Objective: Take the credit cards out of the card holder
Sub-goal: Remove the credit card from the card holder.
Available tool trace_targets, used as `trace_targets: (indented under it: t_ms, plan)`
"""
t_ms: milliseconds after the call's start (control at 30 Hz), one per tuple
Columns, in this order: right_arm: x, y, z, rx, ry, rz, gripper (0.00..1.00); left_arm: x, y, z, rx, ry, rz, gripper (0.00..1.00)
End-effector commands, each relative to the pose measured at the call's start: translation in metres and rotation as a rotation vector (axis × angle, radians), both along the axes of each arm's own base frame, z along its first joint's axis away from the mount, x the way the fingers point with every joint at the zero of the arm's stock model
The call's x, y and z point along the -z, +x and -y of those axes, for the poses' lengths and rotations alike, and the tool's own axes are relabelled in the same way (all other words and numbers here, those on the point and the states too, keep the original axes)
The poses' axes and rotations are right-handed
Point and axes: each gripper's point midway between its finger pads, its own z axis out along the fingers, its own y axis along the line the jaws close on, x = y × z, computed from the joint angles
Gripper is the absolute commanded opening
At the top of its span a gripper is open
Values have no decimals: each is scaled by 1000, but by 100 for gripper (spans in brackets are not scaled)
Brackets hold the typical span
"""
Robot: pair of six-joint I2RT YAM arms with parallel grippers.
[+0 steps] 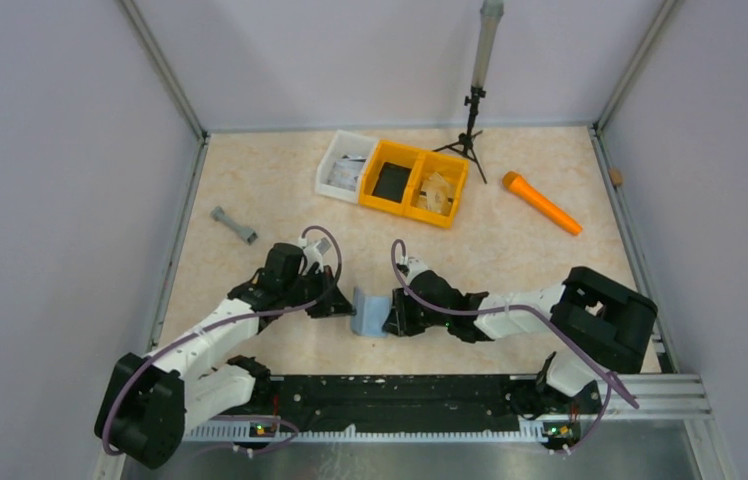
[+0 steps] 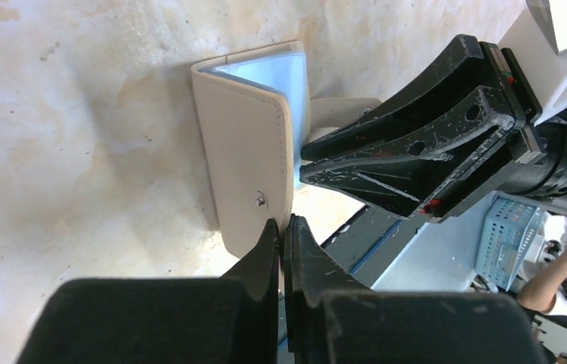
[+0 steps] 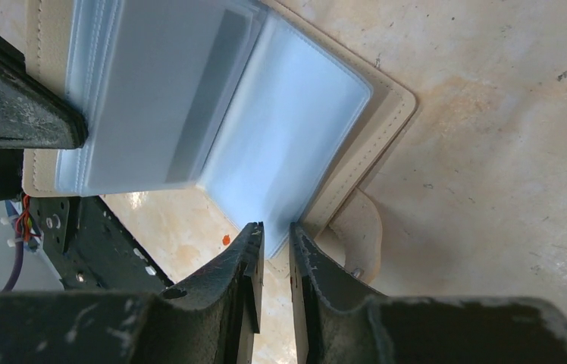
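Note:
The card holder [image 1: 370, 312] lies open with its left cover held up between both grippers, near the table's front. Its beige cover [image 2: 246, 152] with a snap stud faces the left wrist camera. My left gripper [image 2: 282, 225] is shut on that cover's lower edge. Pale blue clear sleeves [image 3: 288, 136] fan out in the right wrist view. A credit card [image 3: 159, 98] with a grey stripe shows inside one sleeve. My right gripper [image 3: 274, 231] has its jaws a narrow gap apart, and the corner of a sleeve reaches just between the tips. The beige strap tab [image 3: 360, 227] lies beside the right finger.
A white bin [image 1: 345, 165] and two joined yellow bins [image 1: 415, 180] sit at the back. An orange marker-like stick [image 1: 542, 203] lies back right. A grey dumbbell-shaped piece [image 1: 234, 225] lies at the left. A small tripod [image 1: 470, 125] stands behind the bins. The black rail [image 1: 400, 395] runs along the front.

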Motion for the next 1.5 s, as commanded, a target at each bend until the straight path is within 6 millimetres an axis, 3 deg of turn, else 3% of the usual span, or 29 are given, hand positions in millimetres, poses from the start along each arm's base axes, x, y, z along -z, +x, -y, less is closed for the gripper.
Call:
trace_targets:
  t_ms: [0, 333, 700, 767, 900, 1067, 1167, 1467]
  plan:
    - [25, -8, 12, -14, -91, -33, 21, -14, -2, 18, 62, -110, 21, 0]
    - [22, -9, 10, -22, -75, -34, 20, -7, -3, 19, 63, -107, 9, 0]
    - [-1, -6, 2, -36, -6, 7, 22, 13, -3, -7, -11, 70, -8, 0]
    - [-7, -5, -5, -54, 11, 14, 22, 18, -4, -8, -17, 81, -24, 6]
    - [-20, -2, -19, -83, 47, 22, 22, 21, -5, -8, -16, 81, -34, 32]
    - [-26, 0, -29, -103, 61, 27, 23, 7, -4, 4, -7, -32, 17, 61]
    - [-25, 0, -32, -111, 66, 22, 23, -1, -1, 8, -10, -72, 47, 67]
    - [-38, 2, -47, -143, 116, 31, 23, 14, -4, 7, 7, -43, -2, 73]
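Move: The left fingers already pinch the holder's raised cover: its middle is about 2 cm ahead and 3 cm below. From there the clear card sleeves lie some 3 cm right, 2 cm ahead and 4 cm down. From the right fingertips the same sleeves are roughly 4 cm left, 2 cm ahead and 1 cm up, and the snap strap lies about 2 cm ahead, 1 cm right and 1 cm below. Keep the pinch on the raised cover while easing the left gripper about 1 cm right and back, then spread its fingers wide to free the cover and sink roughly 1.5 cm so they straddle it. Hold the right gripper still at first, then as the left opens, take it about 2 cm left and slightly up towards the sleeves, fingers kept just parted. ##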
